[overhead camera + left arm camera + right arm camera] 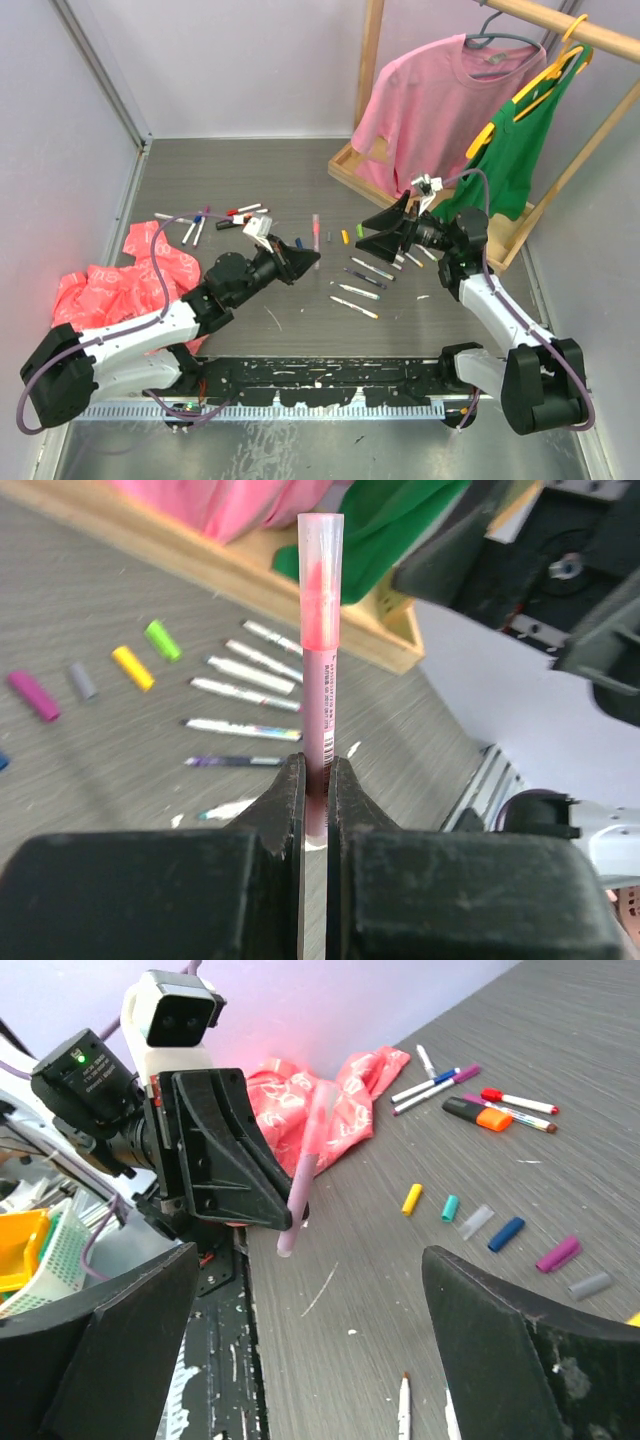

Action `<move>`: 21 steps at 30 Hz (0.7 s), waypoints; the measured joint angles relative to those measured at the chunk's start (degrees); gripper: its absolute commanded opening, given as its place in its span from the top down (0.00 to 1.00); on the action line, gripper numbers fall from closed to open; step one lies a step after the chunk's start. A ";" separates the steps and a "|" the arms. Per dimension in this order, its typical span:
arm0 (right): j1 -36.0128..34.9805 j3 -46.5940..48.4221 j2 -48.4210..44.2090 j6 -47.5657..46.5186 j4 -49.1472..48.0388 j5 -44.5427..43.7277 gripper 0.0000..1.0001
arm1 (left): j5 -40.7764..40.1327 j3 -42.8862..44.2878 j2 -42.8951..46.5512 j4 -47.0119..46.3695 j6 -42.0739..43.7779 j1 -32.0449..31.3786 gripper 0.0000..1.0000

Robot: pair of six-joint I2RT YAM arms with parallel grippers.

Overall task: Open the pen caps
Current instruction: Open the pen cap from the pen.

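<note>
My left gripper [312,262] [316,765] is shut on a pink pen [320,690] [316,232] [303,1185], which stands upright above the table. A translucent pink cap [320,550] sits on the pen's top end. My right gripper [364,232] [310,1340] is open wide just right of the pen, apart from it and with nothing between its fingers. Loose pen caps lie on the table: yellow [411,1198], teal [450,1208], blue [506,1233] and others. Several white pens [245,690] [365,280] lie in a row.
A wooden clothes rack [350,170] stands at the back right with a pink shirt [430,110] and a green shirt [520,150]. A pink plastic bag [120,280] lies at the left. More pens and an orange-black marker [478,1113] lie far left.
</note>
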State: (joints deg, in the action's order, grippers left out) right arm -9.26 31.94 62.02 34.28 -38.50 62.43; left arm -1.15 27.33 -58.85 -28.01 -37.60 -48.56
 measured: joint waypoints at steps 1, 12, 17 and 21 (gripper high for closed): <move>-0.17 0.11 0.02 0.90 -1.51 0.37 0.05 | -1.09 -0.15 0.00 -2.12 0.46 -1.31 1.00; -4.68 0.44 2.93 3.61 -3.39 1.14 0.21 | -6.38 -0.13 -5.51 -16.85 2.38 -6.67 1.00; -6.58 0.63 4.04 3.78 -2.45 0.63 0.34 | -6.58 0.52 -10.01 -19.26 2.54 -8.96 1.00; -7.32 0.68 4.70 4.00 -1.29 -0.15 0.46 | -6.60 0.96 -12.37 -21.29 2.54 -10.27 1.00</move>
State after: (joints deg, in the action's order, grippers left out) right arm -16.58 32.62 66.72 38.28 -39.79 62.28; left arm -7.75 28.29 -71.22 -49.30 -35.07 -58.83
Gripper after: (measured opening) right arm 0.617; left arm 0.034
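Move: The left hand already holds the pink pen upright by its lower part, so the pen's cap is about 8 cm straight above its hand point. The right hand's open fingers hang about 11 cm to its right, 2 cm nearer the base and 6 cm higher. For the right hand the cap lies some 11 cm left, 2 cm ahead and 2 cm above. About 24 cm below that hand are a purple pen 8 cm ahead and 3 cm right, and a yellow cap 21 cm ahead and 2 cm left. Keeping its pinch low on the pen, the left hand lifts it about 4 cm, then carries it some 6 cm right towards the right gripper, drifting about 2 cm back and sinking again by half the lift, while the wrist leans the pen roughly 10 degrees. The right hand comes to meet it, going about 3.5 cm left with a little back and down, swinging slightly counter-clockwise and closing from wide open to under two thirds, so that its fingers come up on either side of the pen near the cap's lower end, still with a gap and no touch to be seen. ##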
